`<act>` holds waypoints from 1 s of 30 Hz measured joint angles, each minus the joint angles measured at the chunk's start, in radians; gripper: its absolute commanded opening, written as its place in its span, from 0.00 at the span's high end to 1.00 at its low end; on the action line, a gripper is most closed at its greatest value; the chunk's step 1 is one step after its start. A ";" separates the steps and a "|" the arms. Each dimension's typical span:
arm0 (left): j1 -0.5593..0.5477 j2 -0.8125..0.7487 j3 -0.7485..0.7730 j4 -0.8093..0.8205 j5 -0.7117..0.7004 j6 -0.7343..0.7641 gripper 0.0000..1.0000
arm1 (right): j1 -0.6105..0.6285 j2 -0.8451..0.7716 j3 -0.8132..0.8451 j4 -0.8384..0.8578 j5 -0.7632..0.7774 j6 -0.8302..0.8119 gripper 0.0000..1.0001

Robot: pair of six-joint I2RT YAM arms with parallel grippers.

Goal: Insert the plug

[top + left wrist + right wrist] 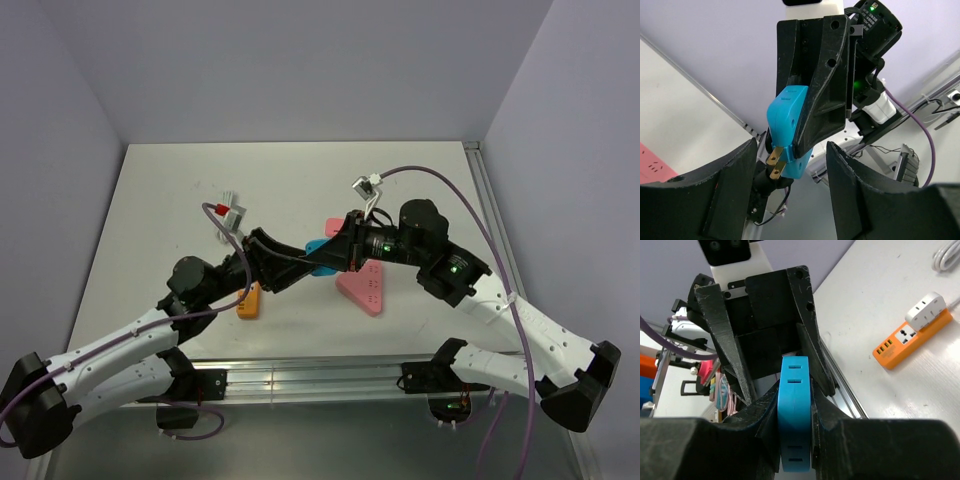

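The plug [318, 250] is small and bright blue, held in the air above the table between the two arms. My right gripper [795, 395] is shut on the plug [795, 415], its fingers pressed flat against both faces. In the left wrist view the plug [787, 125] hangs with its brass prongs [774, 161] pointing down and left. My left gripper [792, 145] is open, with its fingers [735, 175] spread wide on either side of the plug and not touching it. The pink triangular socket block [362, 285] lies on the table just below the grippers.
An orange power strip [248, 300] with a white adapter [925, 310] on it lies near the front edge. A white plug [232, 213] lies at the left middle, and another white piece [365, 185] on a purple cable [450, 185] is a wrist camera on my arm. A metal rail [310, 372] runs along the front.
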 measured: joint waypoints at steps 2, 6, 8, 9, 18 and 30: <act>0.000 -0.013 0.000 -0.029 -0.009 0.018 0.39 | -0.001 0.000 0.000 -0.018 0.003 0.000 1.00; 0.000 -0.017 0.000 -0.047 -0.010 0.034 0.40 | -0.005 0.000 0.000 -0.010 0.010 0.012 1.00; 0.000 -0.016 0.000 -0.046 -0.009 0.032 0.41 | -0.005 -0.002 -0.001 0.011 0.019 0.028 1.00; 0.000 -0.014 -0.001 -0.040 -0.008 0.029 0.41 | -0.005 -0.005 -0.002 0.028 0.025 0.040 1.00; 0.000 0.027 -0.021 0.099 -0.008 -0.031 0.51 | -0.004 -0.047 -0.042 0.144 0.071 0.094 1.00; 0.000 0.072 -0.021 0.175 0.003 -0.069 0.66 | 0.002 -0.047 -0.043 0.154 0.108 0.092 1.00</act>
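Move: The blue plug is already in the right hand's grip, at its finger pads. From the left hand it sits roughly 2 cm to the right, 1 cm ahead and 1 cm higher, just beyond the open fingertips. On the table some 31 cm below, the pink triangular block lies about 6 cm ahead of the right hand and 8 cm to its right; the orange power strip is about 5 cm ahead of that hand and 17 cm to its left. Upward after a tiny dip, the right hand lifts the blue plug about 3 cm away from the left fingertips and drifts 1 cm forward, its fingertips tipping up some 8 degrees and swinging slightly clockwise; its grip stays shut. The left hand sinks half a centimetre, then climbs to 1 cm above its start, tipping up slightly while its wide-open fingers close by about a third, short of shutting. ##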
